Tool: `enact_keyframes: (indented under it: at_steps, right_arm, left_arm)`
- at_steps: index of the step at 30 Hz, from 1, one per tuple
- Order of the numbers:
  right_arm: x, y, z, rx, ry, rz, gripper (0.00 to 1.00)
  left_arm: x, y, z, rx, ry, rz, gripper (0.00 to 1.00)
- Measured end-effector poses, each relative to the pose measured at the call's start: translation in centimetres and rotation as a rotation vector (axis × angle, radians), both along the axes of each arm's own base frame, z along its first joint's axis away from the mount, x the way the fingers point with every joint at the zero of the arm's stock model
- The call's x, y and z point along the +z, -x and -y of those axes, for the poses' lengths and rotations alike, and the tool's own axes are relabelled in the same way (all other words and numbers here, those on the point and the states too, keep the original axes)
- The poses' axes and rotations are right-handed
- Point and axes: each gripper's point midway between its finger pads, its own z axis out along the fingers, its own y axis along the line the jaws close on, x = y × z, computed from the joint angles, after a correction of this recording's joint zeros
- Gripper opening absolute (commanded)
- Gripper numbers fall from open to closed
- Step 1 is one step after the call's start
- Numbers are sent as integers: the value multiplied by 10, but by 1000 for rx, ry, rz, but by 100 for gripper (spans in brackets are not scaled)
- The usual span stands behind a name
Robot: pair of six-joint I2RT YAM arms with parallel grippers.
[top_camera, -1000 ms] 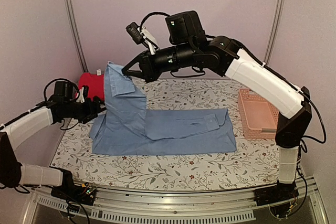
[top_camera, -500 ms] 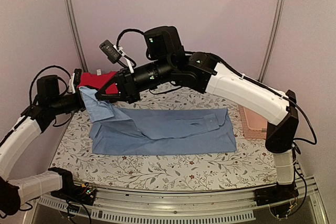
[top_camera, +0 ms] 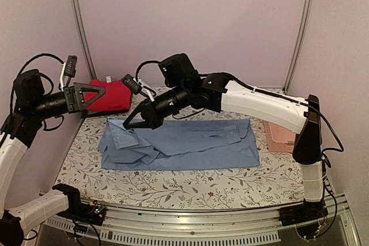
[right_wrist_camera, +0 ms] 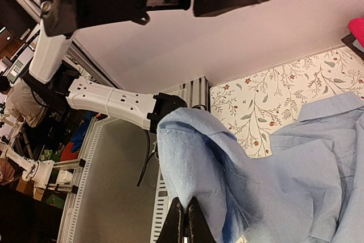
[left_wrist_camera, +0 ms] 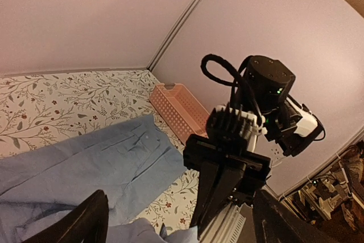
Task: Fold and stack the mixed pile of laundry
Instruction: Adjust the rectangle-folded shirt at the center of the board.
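The light blue shirt (top_camera: 196, 141) lies spread flat across the floral tablecloth, its left part bunched in folds. My right gripper (top_camera: 128, 124) is high over that left end and shut on a fold of the shirt (right_wrist_camera: 216, 163), the fingertips (right_wrist_camera: 183, 227) pinched together on the cloth. A red garment (top_camera: 113, 94) lies folded at the back left; in the right wrist view only its edge (right_wrist_camera: 357, 29) shows. My left gripper (top_camera: 101, 91) hangs raised in front of the red garment, open and empty. In the left wrist view its fingers (left_wrist_camera: 85, 223) frame the right gripper (left_wrist_camera: 219, 194) and the shirt (left_wrist_camera: 96, 163).
A pink slatted basket (top_camera: 283, 133) stands at the right edge of the table, behind the right arm's upright link; it also shows in the left wrist view, basket (left_wrist_camera: 179, 106). Bare tablecloth (top_camera: 190, 188) runs along the front. Metal posts stand at both back corners.
My right gripper has come down and leftward with the lifted shirt part, still holding it well above the shirt's left end. My left arm has risen and drawn back from the shirt, staying open.
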Motion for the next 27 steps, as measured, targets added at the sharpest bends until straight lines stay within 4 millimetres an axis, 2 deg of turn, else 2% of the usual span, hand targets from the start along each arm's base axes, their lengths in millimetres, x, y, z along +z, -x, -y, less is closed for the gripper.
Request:
enact_keyframes:
  at_steps: [3, 7, 10, 14, 16, 17, 18, 19, 20, 24, 27]
  right_arm:
    - [-5, -18, 6, -33, 13, -6, 0]
    - [0, -29, 12, -39, -3, -4, 0]
    - [9, -29, 13, -23, -27, -2, 0]
    - [26, -23, 12, 12, -75, 8, 0]
    - [31, -20, 12, 30, -91, 9, 0]
    - [31, -20, 12, 34, -95, 8, 0]
    - [32, -19, 12, 38, -96, 6, 0]
    - [32, -18, 13, 43, -96, 2, 0]
    - [32, -18, 13, 45, -97, 1, 1]
    - [32, -25, 16, 28, -95, -14, 35]
    - [20, -38, 32, -22, -61, -38, 39]
  left_arm:
    - [-6, 12, 5, -37, -26, -19, 89]
    - [-9, 17, 10, -57, -73, -14, 86]
    - [-15, 15, 15, -70, -111, -17, 83]
    - [-35, 13, 29, -100, -185, -46, 75]
    - [-44, 11, 35, -112, -216, -58, 60]
    - [-46, 11, 37, -122, -226, -60, 47]
    - [-48, 12, 40, -135, -236, -56, 31]
    - [-48, 14, 43, -149, -239, -52, 6]
    - [-47, 16, 46, -166, -239, -42, 0]
    - [-37, 24, 52, -216, -215, 0, 0]
    - [-28, 34, 53, -250, -191, 37, 0]
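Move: The blue shirt's raised end is pinched in the right hand's shut fingers, about 7 cm to the right of the open, empty left hand, 6 cm back from it and 7 cm below. Seen from the right hand, the left gripper it hands over to is thus 6 cm ahead, 7 cm left and 7 cm up. The shirt's lying left end is some 9 cm ahead of the left hand and 35 cm below, and the red folded shirt about 34 cm ahead and 12 cm left. Left hand slips back a little, then goes right and down about 5 cm to the raised shirt end, its fingers turning roughly 15 degrees clockwise with some roll, shuts on the cloth beside the right fingertips, and starts to lift it and draw it back. The right hand keeps its pinch while easing about 3 cm forward and then 3 cm up to present the cloth, and once the left has shut it opens about a third and backs away to the right and forward. ##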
